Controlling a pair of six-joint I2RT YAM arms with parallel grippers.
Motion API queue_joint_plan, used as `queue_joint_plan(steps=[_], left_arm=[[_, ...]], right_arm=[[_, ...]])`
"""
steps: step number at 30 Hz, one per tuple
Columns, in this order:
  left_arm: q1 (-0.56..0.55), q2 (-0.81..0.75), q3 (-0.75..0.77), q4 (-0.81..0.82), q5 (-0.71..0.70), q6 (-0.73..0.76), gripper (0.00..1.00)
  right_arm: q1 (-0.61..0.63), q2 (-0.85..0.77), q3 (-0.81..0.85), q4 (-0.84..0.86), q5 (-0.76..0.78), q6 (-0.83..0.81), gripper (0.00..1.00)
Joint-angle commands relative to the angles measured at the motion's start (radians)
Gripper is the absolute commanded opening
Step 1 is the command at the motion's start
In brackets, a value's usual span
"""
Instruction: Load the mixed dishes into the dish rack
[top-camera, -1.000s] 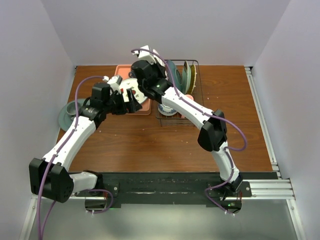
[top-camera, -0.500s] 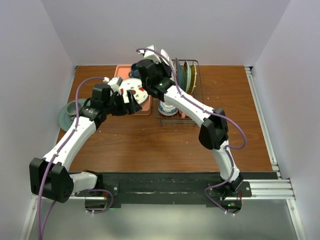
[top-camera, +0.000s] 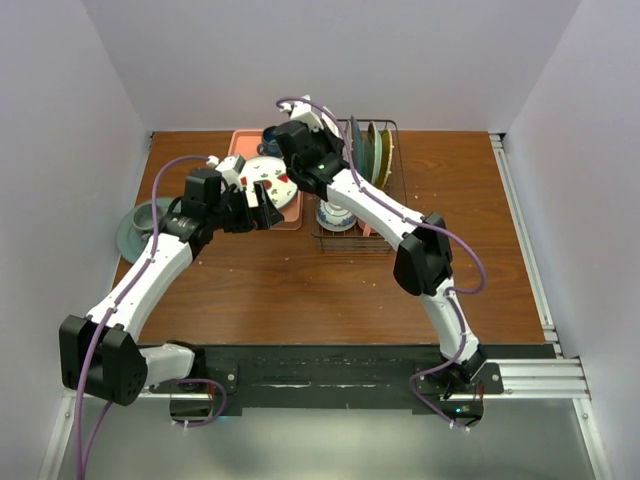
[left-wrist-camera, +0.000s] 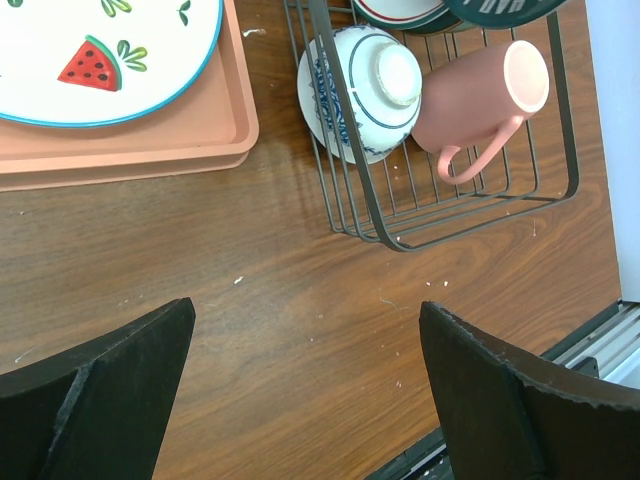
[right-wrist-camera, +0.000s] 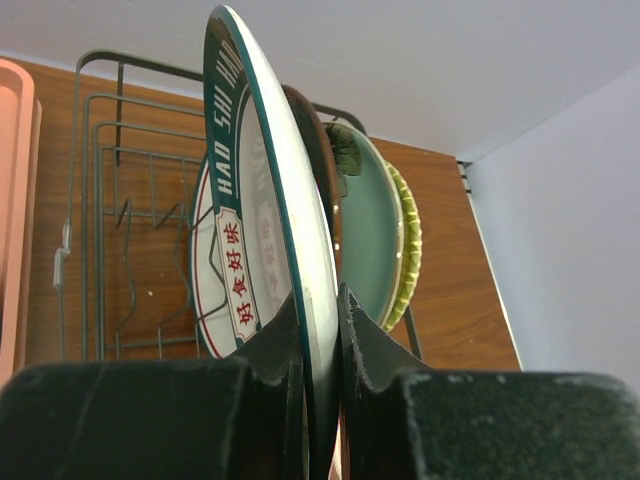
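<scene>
My right gripper (right-wrist-camera: 322, 330) is shut on the rim of a white plate with a dark green rim (right-wrist-camera: 262, 200). It holds the plate on edge over the dish rack (right-wrist-camera: 100, 160). Behind it in the rack stand a white plate with red marks (right-wrist-camera: 215, 270), a teal-grey plate (right-wrist-camera: 370, 230) and a yellow woven-look plate (right-wrist-camera: 408, 240). The blue-and-white bowl (left-wrist-camera: 355, 90) and pink mug (left-wrist-camera: 480, 100) lie in the rack's near end (left-wrist-camera: 480, 215). My left gripper (left-wrist-camera: 307, 305) hangs open over bare table, with nothing between its fingers.
A flat pink tray (left-wrist-camera: 150, 150) left of the rack carries a white plate with watermelon pictures (left-wrist-camera: 100, 50). A teal-grey dish (top-camera: 140, 225) sits near the table's left edge. The two arms are close together above the tray and rack.
My right gripper has carried the plate a little to the right, toward the rack, uncovering more of the watermelon plate. The left arm has not moved.
</scene>
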Motion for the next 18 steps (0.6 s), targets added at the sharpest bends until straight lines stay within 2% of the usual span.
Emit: queue_joint_plan(steps=[1,18], left_arm=[[0.000,-0.025,0.004,0.020,0.000,0.018,1.00],[0.000,-0.025,0.000,0.007,-0.005,0.019,1.00]], right_arm=[[-0.044,0.016,0.053,-0.024,0.017,0.035,0.00],[-0.098,0.131,0.102,0.012,-0.018,0.086,0.00]])
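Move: The right hand holds the green-rimmed white plate on edge above its empty rack slot, centred roughly 4 cm ahead and 10 cm below. The standing plates begin about 5 cm to the right and 3 cm ahead; the upturned bowl is some 12 cm back, 1 cm right and 14 cm below. From the left hand, that slot lies about 14 cm ahead, 16 cm right and 6 cm below. The right hand lowers the pinched plate about 5 cm and forward 4 cm towards the slot beside the standing plates. ##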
